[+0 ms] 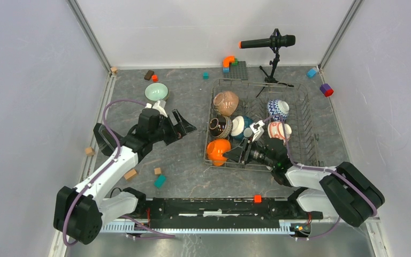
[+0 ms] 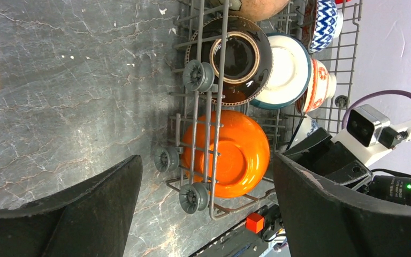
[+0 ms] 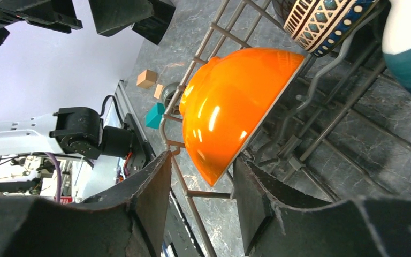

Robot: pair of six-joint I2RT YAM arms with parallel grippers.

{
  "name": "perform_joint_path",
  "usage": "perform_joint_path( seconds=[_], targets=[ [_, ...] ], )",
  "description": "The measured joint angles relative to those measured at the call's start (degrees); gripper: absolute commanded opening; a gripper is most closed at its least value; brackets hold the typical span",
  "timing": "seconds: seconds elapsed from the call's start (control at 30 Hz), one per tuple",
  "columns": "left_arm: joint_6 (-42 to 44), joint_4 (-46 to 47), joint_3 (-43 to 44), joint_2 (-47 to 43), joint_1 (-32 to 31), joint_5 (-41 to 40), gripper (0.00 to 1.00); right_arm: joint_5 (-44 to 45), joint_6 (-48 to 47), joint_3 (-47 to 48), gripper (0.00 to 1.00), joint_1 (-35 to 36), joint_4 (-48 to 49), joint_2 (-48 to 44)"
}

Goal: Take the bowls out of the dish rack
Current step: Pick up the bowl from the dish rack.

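Note:
The wire dish rack (image 1: pixel 304 140) stands right of centre and holds several bowls. Among them are a brown speckled one (image 1: pixel 226 103), a dark striped one (image 1: pixel 220 127), a teal one (image 1: pixel 241 127), a blue-white zigzag one (image 1: pixel 278 109) and a red-white one (image 1: pixel 279 130). The orange bowl (image 1: pixel 218 151) leans on edge in the near left corner. My right gripper (image 3: pixel 202 160) reaches into that corner, its jaws part-way in on either side of the orange bowl's (image 3: pixel 230 107) lower rim, with gaps showing. My left gripper (image 1: pixel 177 124) hangs open over the table left of the rack. A pale green bowl (image 1: pixel 155 92) sits on the table.
A microphone on a tripod (image 1: pixel 270 43) stands behind the rack, next to a grey studded plate (image 1: pixel 236 69). Small toy blocks lie about: teal (image 1: pixel 160 181), wooden (image 1: pixel 131 174), purple and red (image 1: pixel 326 89). White walls close in three sides.

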Motion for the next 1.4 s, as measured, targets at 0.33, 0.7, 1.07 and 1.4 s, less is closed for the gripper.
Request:
perform_joint_path(
  seconds=[0.33, 0.7, 1.07, 1.4],
  targets=[
    [0.00, 0.02, -0.04, 0.70, -0.59, 0.00, 0.95, -1.88, 5.40, -1.70, 0.44, -0.09, 9.77, 3.93],
    [-0.02, 0.02, -0.07, 0.96, -1.20, 0.00, 0.95, -2.14, 10.45, -1.97, 0.45, -0.09, 18.08, 8.33],
    [0.00, 0.04, -0.07, 0.96, -1.42, 0.00, 0.95, -1.88, 13.40, -1.68, 0.43, -0.09, 22.36, 12.41],
    [0.00, 0.02, -0.07, 0.96, -1.42, -0.02, 0.95, -1.77, 14.78, 0.37, 0.25, 0.42, 23.89, 16.52]
  ],
)
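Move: The orange bowl's near rim already reaches between the right hand's half-open fingertips; its middle lies about 4 cm to that hand's left, 2 cm ahead and some 3 cm lower. The dark brown bowl stands roughly 10 cm ahead and 4 cm to the left, the teal-and-white bowl about 10 cm ahead and 5 cm to the right, both also about 3 cm lower. From the left hand the orange bowl is some 12 cm back, 13 cm to the right and 8 cm below. The orange bowl's rim stays between the right fingertips as they close in on it, from about half open to a third. Meanwhile the hand works about 2 cm to the left into the bowl, first rising some 1.5 cm, then easing forward a centimetre and slightly down, its left side rolling up about 10 degrees and its fingers tipping a little. ##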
